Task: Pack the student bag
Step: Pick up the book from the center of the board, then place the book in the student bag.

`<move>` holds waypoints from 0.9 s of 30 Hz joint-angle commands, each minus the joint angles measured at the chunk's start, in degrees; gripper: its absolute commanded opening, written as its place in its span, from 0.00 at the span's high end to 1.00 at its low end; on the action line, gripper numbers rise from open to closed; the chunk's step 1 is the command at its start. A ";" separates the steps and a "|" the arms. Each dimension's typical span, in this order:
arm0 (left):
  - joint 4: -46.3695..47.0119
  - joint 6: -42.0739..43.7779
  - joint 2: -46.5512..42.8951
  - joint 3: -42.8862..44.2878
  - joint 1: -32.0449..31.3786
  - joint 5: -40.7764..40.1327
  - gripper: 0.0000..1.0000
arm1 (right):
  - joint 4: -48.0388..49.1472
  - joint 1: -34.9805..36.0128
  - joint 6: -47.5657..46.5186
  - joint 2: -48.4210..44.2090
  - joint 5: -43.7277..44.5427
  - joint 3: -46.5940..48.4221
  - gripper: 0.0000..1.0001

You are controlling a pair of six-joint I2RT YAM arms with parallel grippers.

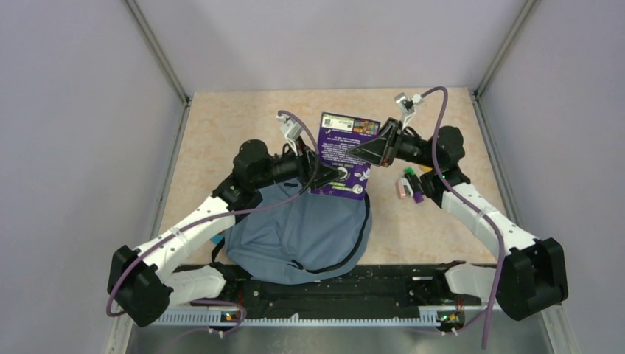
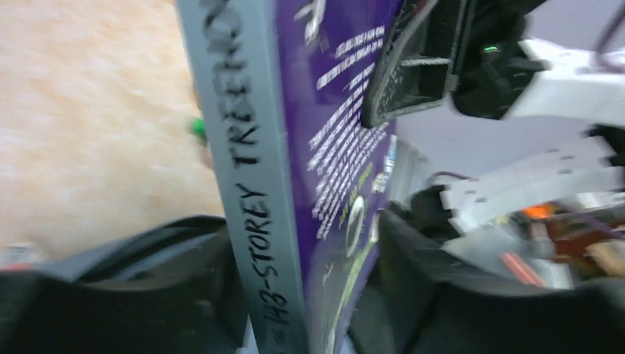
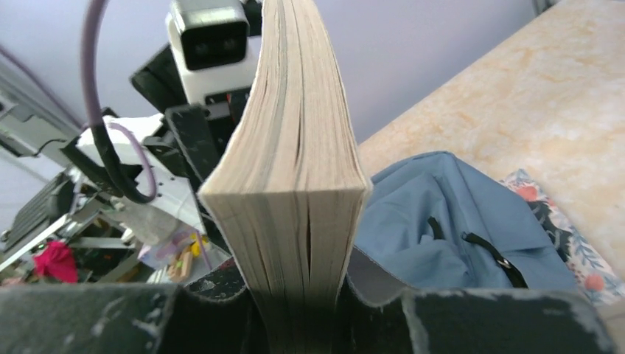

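A thick purple book (image 1: 343,151) is held about flat over the student bag (image 1: 295,236), a grey-blue backpack lying at the near middle of the table. My right gripper (image 1: 362,151) is shut on the book's page edge (image 3: 295,147), with both pads pressed against it; its midpoint (image 3: 298,317) is hidden by the pages. My left gripper (image 1: 333,175) straddles the grey spine (image 2: 250,184) from the other side. Its jaws stand slightly off the book, with thin gaps on both sides, around (image 2: 309,295). The bag's mouth (image 3: 457,221) lies just below the book.
Small pink, green and purple items (image 1: 409,184) lie on the table right of the bag, under the right arm. A floral-patterned piece (image 3: 567,228) lies beside the bag. Walls close the table on the left, right and far sides.
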 commanded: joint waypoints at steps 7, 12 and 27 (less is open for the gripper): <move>-17.12 15.23 -3.02 1.98 -5.62 -23.18 0.05 | -37.66 0.23 -28.43 -18.21 31.00 4.04 1.00; -23.83 17.49 0.73 1.65 -16.05 -35.08 0.04 | -48.52 0.26 -31.19 -22.74 44.62 3.35 1.00; -30.23 8.37 14.20 4.53 -34.56 -52.14 0.02 | -61.49 0.29 -29.88 -26.89 48.21 -0.39 1.00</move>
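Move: Both hands are at the book, the left with fingers half parted at its spine edge, the right gripping the page side. The bag's right rim lies from the left hand about 8 cm back, 9 to the right and 25 below; the bag's middle is roughly 4 back, 13 left, 27 below. From the right hand the stapler lies about 5 cm ahead, 21 right and 33 below, the markers some 5 farther right, and that rim 14 back, 4 left, 29 below. The left hand lets go of the book, opening wide and edging about 2 cm forward before it sinks some 18 cm and draws back to the bag's right rim, fingers tipping about 45 degrees downward. The right hand keeps its grip and carries the book right, about 13 cm, lowering it towards the stapler and markers while the wrist swings clockwise and tilts. ##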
